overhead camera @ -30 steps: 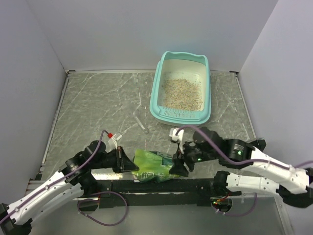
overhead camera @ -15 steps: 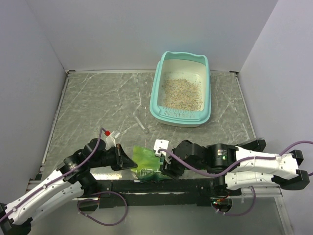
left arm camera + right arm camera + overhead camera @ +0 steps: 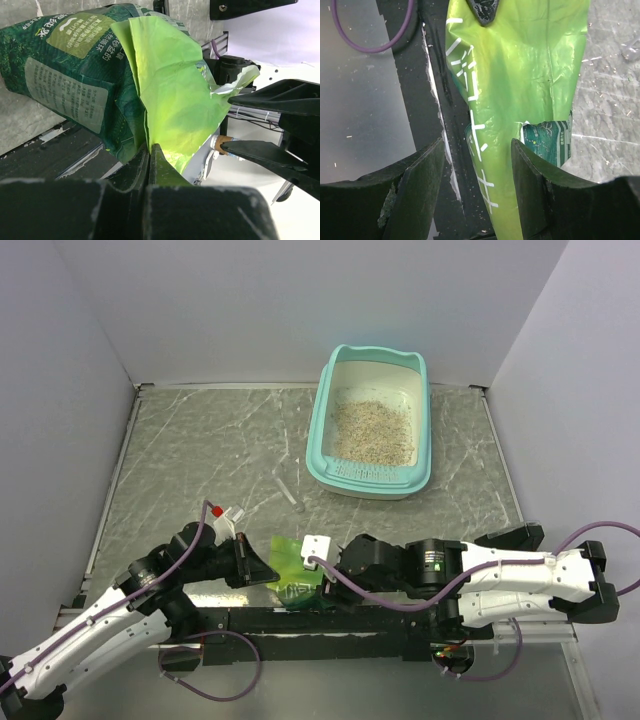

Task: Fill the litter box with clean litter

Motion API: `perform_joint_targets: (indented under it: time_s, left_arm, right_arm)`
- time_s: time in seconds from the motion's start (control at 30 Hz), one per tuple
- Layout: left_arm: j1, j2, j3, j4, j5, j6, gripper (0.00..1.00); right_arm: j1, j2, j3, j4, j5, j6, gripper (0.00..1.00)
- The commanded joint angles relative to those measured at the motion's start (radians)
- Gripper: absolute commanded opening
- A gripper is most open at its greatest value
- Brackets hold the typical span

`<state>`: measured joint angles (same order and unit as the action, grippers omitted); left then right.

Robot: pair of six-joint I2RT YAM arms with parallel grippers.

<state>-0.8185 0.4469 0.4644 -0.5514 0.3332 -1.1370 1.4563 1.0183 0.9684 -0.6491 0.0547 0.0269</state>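
Note:
The teal litter box (image 3: pixel 318 430) stands at the back right of the table with beige clean litter (image 3: pixel 372 430) spread over its white floor. Near the table's front edge lies a crinkled green pouch (image 3: pixel 292 565). My left gripper (image 3: pixel 149 149) is shut on a bright green flap of the pouch (image 3: pixel 165 85); in the top view its tip (image 3: pixel 272 575) meets the bag's left side. My right gripper (image 3: pixel 477 150) stands open around the pouch (image 3: pixel 520 75), which runs between the two fingers, close to the right finger (image 3: pixel 532 175). From above the right gripper (image 3: pixel 330 578) sits low at the bag's right side.
A black rail (image 3: pixel 330 618) runs along the near edge, right under the pouch. Small clear plastic pieces (image 3: pixel 290 490) lie mid-table. A purple cable (image 3: pixel 370 30) loops over the grey base plate. Grey walls close in the left, back and right.
My right arm has swung left and stretched low along the front edge, bringing its open jaws around the pouch. The left gripper keeps its grip and has barely moved.

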Motion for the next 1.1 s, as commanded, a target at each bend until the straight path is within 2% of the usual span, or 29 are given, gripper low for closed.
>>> perform_joint_targets:
  time_s: [0.0,0.33,0.4,0.43,0.53,0.57,0.6,0.67,0.73,0.77,0.93,1.07]
  left_arm:
    - [0.005,0.009,0.019,-0.114,-0.060,0.000,0.01]
    - [0.005,0.030,0.042,-0.114,-0.062,0.020,0.01]
    - [0.005,0.035,0.046,-0.116,-0.063,0.029,0.01]
    - [0.007,0.039,0.052,-0.116,-0.066,0.032,0.01]
    - [0.012,0.053,0.080,-0.120,-0.074,0.055,0.01]
    - [0.013,0.058,0.095,-0.125,-0.088,0.078,0.01]
    - [0.015,0.059,0.135,-0.131,-0.101,0.092,0.01]
    - [0.016,0.069,0.193,-0.151,-0.156,0.181,0.18]
    - [0.016,0.065,0.290,-0.176,-0.207,0.250,0.39]
    - [0.016,0.061,0.316,-0.164,-0.210,0.338,0.41]
    - [0.016,0.062,0.401,-0.073,-0.114,0.518,0.58]
    - [0.016,0.116,0.370,0.043,0.100,0.617,0.58]
  right_arm:
    - [0.009,0.008,-0.026,0.052,-0.004,-0.019,0.63]
    - [0.009,0.039,-0.089,0.058,-0.036,-0.062,0.62]
    - [0.009,0.040,-0.120,0.063,-0.041,-0.059,0.57]
    - [0.009,0.043,-0.128,0.060,-0.042,-0.053,0.53]
    - [0.010,0.054,-0.132,0.054,-0.041,-0.041,0.23]
    - [0.007,0.055,-0.126,0.052,-0.029,-0.035,0.02]
    - [0.007,0.066,-0.116,0.036,-0.020,-0.030,0.00]
    - [0.006,0.077,-0.083,0.014,-0.024,-0.030,0.00]
    - [0.004,0.082,-0.073,-0.004,-0.024,-0.005,0.00]
    - [0.001,0.083,-0.065,-0.012,-0.023,-0.004,0.00]
    - [-0.053,0.085,-0.030,-0.081,-0.093,0.024,0.00]
    - [-0.131,0.068,-0.011,-0.109,-0.197,0.050,0.00]
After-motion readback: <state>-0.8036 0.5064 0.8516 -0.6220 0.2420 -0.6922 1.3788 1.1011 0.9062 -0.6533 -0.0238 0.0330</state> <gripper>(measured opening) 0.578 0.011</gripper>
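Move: The litter bag's green top flap is still pinched at its left edge by the left gripper. Its right-hand part, the spot to be gripped, lies about 5 cm straight below the open right hand, and from the left hand about 12 cm right and 2 cm back. From the right hand, the bag's dark body sits some 3 cm ahead, 2 cm left and 12 cm down. The black clip is about 15 cm right and 5 cm ahead, some 16 cm down. The green flap gets a second grip: the right hand sinks about 5 cm over it with its fingers astride, then shuts them and pinches the flap, then keeps its hold. The left hand holds its edge still until then, opens and comes free, rising about 12 cm and drifting slightly forward while rolling some 30 degrees. ##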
